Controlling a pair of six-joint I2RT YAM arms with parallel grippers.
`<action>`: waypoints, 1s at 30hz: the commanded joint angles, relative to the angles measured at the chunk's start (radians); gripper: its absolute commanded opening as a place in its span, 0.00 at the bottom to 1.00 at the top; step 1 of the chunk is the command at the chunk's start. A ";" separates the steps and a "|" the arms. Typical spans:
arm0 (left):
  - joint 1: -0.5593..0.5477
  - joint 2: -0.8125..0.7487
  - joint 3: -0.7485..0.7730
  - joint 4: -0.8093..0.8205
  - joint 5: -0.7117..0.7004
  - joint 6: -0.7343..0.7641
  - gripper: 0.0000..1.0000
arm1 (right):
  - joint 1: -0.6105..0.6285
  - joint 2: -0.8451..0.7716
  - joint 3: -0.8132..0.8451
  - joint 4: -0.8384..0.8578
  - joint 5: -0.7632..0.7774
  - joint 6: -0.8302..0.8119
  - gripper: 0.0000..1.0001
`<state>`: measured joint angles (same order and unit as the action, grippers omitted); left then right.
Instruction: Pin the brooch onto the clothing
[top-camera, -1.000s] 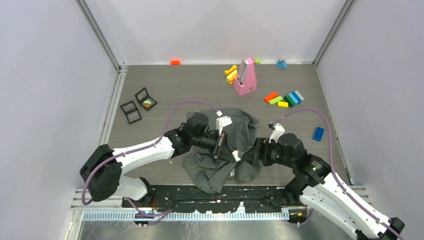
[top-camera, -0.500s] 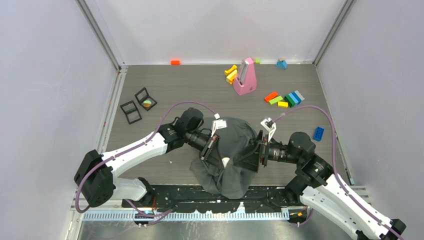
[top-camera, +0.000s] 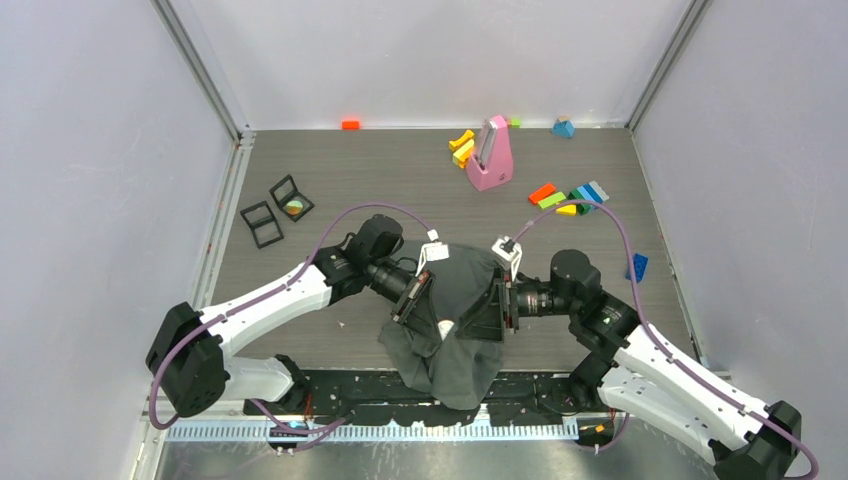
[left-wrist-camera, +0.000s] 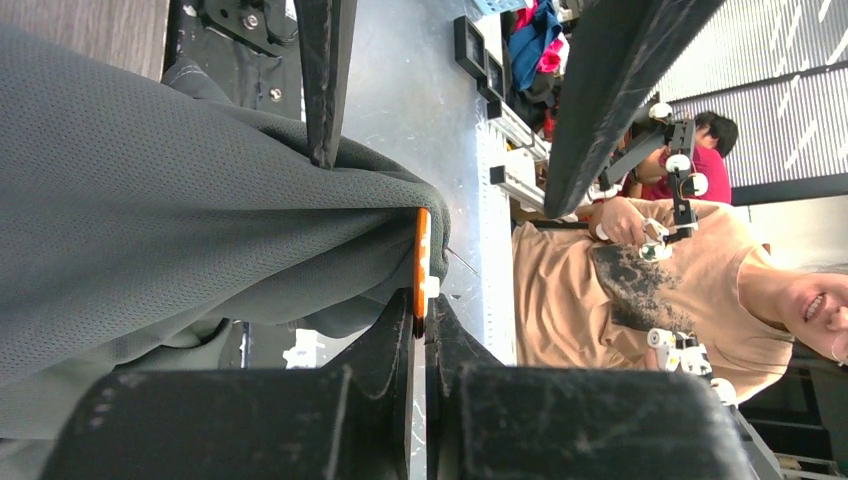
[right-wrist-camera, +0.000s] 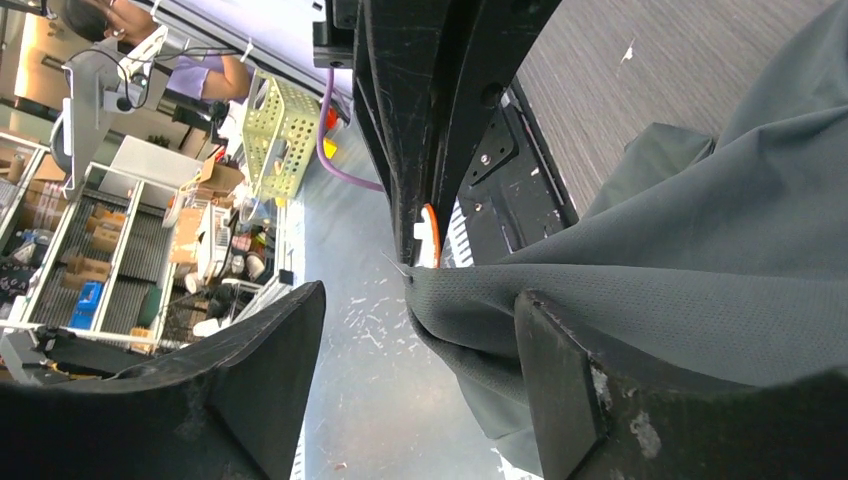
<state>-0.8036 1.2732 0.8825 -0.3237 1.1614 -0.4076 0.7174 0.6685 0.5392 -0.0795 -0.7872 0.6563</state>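
Observation:
The clothing (top-camera: 455, 335), a dark grey T-shirt, hangs bunched between my two grippers near the table's front edge. My left gripper (top-camera: 424, 298) is shut on the brooch (left-wrist-camera: 421, 255), a thin orange piece with a white part, held edge-on against a fold of the clothing (left-wrist-camera: 180, 220). In the right wrist view the brooch (right-wrist-camera: 431, 233) sits at the fold's tip and a fine pin point sticks out beside it. My right gripper (right-wrist-camera: 418, 300) faces the left one with its jaws wide open. The fold of clothing (right-wrist-camera: 640, 290) reaches into the gap and lies against one finger (right-wrist-camera: 560, 370).
A pink upright wedge-shaped object (top-camera: 490, 155) stands at the back, with yellow blocks (top-camera: 462, 148) beside it. Several coloured blocks (top-camera: 570, 197) lie at the right, and a blue block (top-camera: 637, 266) near my right arm. Two open black cases (top-camera: 277, 210) lie left.
My right gripper has moved left toward the left gripper and the brooch. The shirt has been gathered up from a spread heap into a draped bunch between the grippers.

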 joint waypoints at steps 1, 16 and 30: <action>0.004 -0.018 0.020 0.016 0.063 0.015 0.00 | 0.029 0.022 0.000 0.075 -0.013 -0.009 0.71; 0.011 -0.003 0.022 0.026 0.077 0.010 0.00 | 0.116 0.073 0.011 0.067 0.044 -0.035 0.59; 0.014 -0.001 0.018 0.030 0.081 0.007 0.00 | 0.145 0.089 0.021 0.075 0.145 -0.034 0.45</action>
<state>-0.7963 1.2751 0.8825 -0.3233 1.1915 -0.4076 0.8516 0.7513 0.5377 -0.0559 -0.6868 0.6342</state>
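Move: The left hand still pinches the brooch, its middle about 1 cm back of and 1 cm right of the hand point, with the grey cloth's edge fold some 1 cm back, 2 cm right and 1 cm below. For the open right hand, that fold with the pin tip poking out lies about 3 cm left, 1 cm back and 2 cm below; the brooch is about 4 cm left, 1 cm back and 1 cm below. The right hand eases about 2 cm left and down, slightly back, half-closing around the fold; left keeps still, gripping the brooch. ##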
